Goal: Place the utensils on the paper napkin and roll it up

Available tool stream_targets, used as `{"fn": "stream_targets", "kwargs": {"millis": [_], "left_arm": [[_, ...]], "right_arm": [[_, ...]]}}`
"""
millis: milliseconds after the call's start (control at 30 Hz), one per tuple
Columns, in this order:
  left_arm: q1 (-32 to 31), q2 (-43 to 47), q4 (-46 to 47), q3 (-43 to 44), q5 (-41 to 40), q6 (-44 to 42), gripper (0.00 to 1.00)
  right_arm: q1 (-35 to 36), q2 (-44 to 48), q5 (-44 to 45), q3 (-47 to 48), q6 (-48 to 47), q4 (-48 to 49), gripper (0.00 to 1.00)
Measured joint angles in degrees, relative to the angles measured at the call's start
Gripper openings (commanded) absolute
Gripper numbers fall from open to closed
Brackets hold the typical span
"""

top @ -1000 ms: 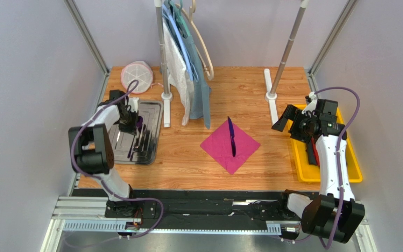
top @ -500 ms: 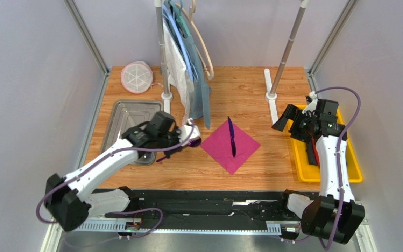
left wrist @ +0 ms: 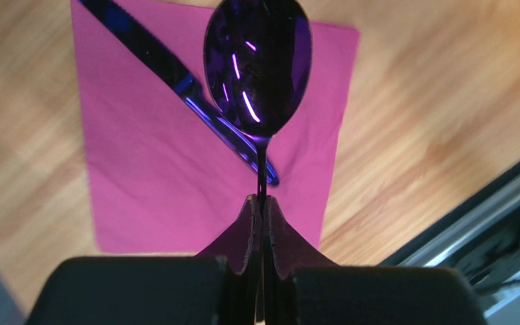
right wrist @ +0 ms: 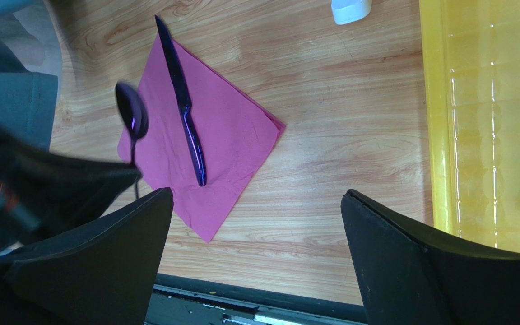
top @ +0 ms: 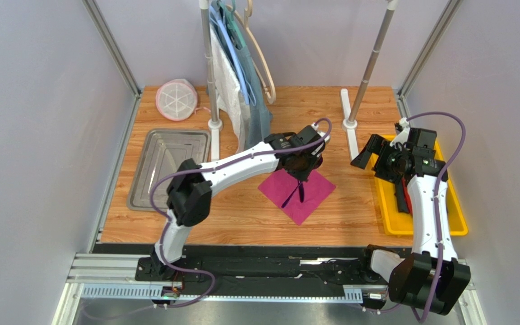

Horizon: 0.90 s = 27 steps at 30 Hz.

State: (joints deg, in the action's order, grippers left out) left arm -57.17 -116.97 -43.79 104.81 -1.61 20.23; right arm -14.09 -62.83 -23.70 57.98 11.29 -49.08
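Note:
The magenta paper napkin [top: 310, 198] lies as a diamond on the wooden table. A dark-purple knife [left wrist: 163, 64] rests diagonally across it. My left gripper [top: 299, 175] hovers over the napkin, shut on the thin handle of a dark-purple spoon [left wrist: 258, 64], whose bowl hangs above the sheet beside the knife. The right wrist view shows the same spoon [right wrist: 132, 115], knife [right wrist: 183, 108] and napkin [right wrist: 235, 142]. My right gripper [top: 366, 152] stands open and empty at the table's right, beside the yellow tray. In its own view the right gripper [right wrist: 257, 195] spans bare wood.
A metal tray [top: 149, 183] lies at the left, with a round pink-and-white object [top: 176, 99] behind it. A clothes rack with hanging garments [top: 246, 88] and its white feet [top: 349, 123] stand at the back. The yellow tray [top: 456, 223] at the right holds dark and red items.
The left arm has swung from the metal tray at the left across to the napkin, carrying the spoon. The right arm has not moved.

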Motion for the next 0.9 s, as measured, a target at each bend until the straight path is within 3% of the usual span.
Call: {"fn": "stream_targets", "kwargs": {"millis": [100, 367, 900], "left_arm": [[3.4, -6.9, -1.5, 5.8, 0.3, 10.9, 0.0], [10.6, -8.8, -2.5, 5.4, -2.6, 26.9, 0.0], [9.3, -13.0, 1.0, 5.6, -0.8, 35.5, 0.0]], "right_arm": [[0.0, 0.1, 0.0, 0.0, 0.1, 0.0, 1.0], [0.0, 0.2, -2.4, 0.0, 0.1, 0.0, 1.0], [-0.1, -0.3, -11.9, -2.9, 0.7, 2.2, 1.0]]}}
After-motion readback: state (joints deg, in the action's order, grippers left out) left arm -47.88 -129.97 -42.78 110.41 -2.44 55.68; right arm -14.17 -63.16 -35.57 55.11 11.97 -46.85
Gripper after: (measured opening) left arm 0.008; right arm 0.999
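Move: The spoon, already pinched in the left hand, is headed for the napkin, whose middle lies almost straight below that hand, some 11 cm down. On the napkin the knife's middle is about 5 cm ahead of the hand and level with it sideways, equally low; the rack's white foot is some 21 cm ahead and 17 cm to the right. From the right hand, the napkin is about 20 cm to the left, level fore and aft, and 16 cm below. The spoon is carried forward about 8 cm over the napkin towards its far part while the left hand swings it some 40 degrees counter-clockwise into line with the knife, its fingers tipping steeper. The hand sinks 4 cm early, sways left and back, then lowers a little more, keeping its pinch. The open right hand shifts about 3 cm left, rolling slightly. ##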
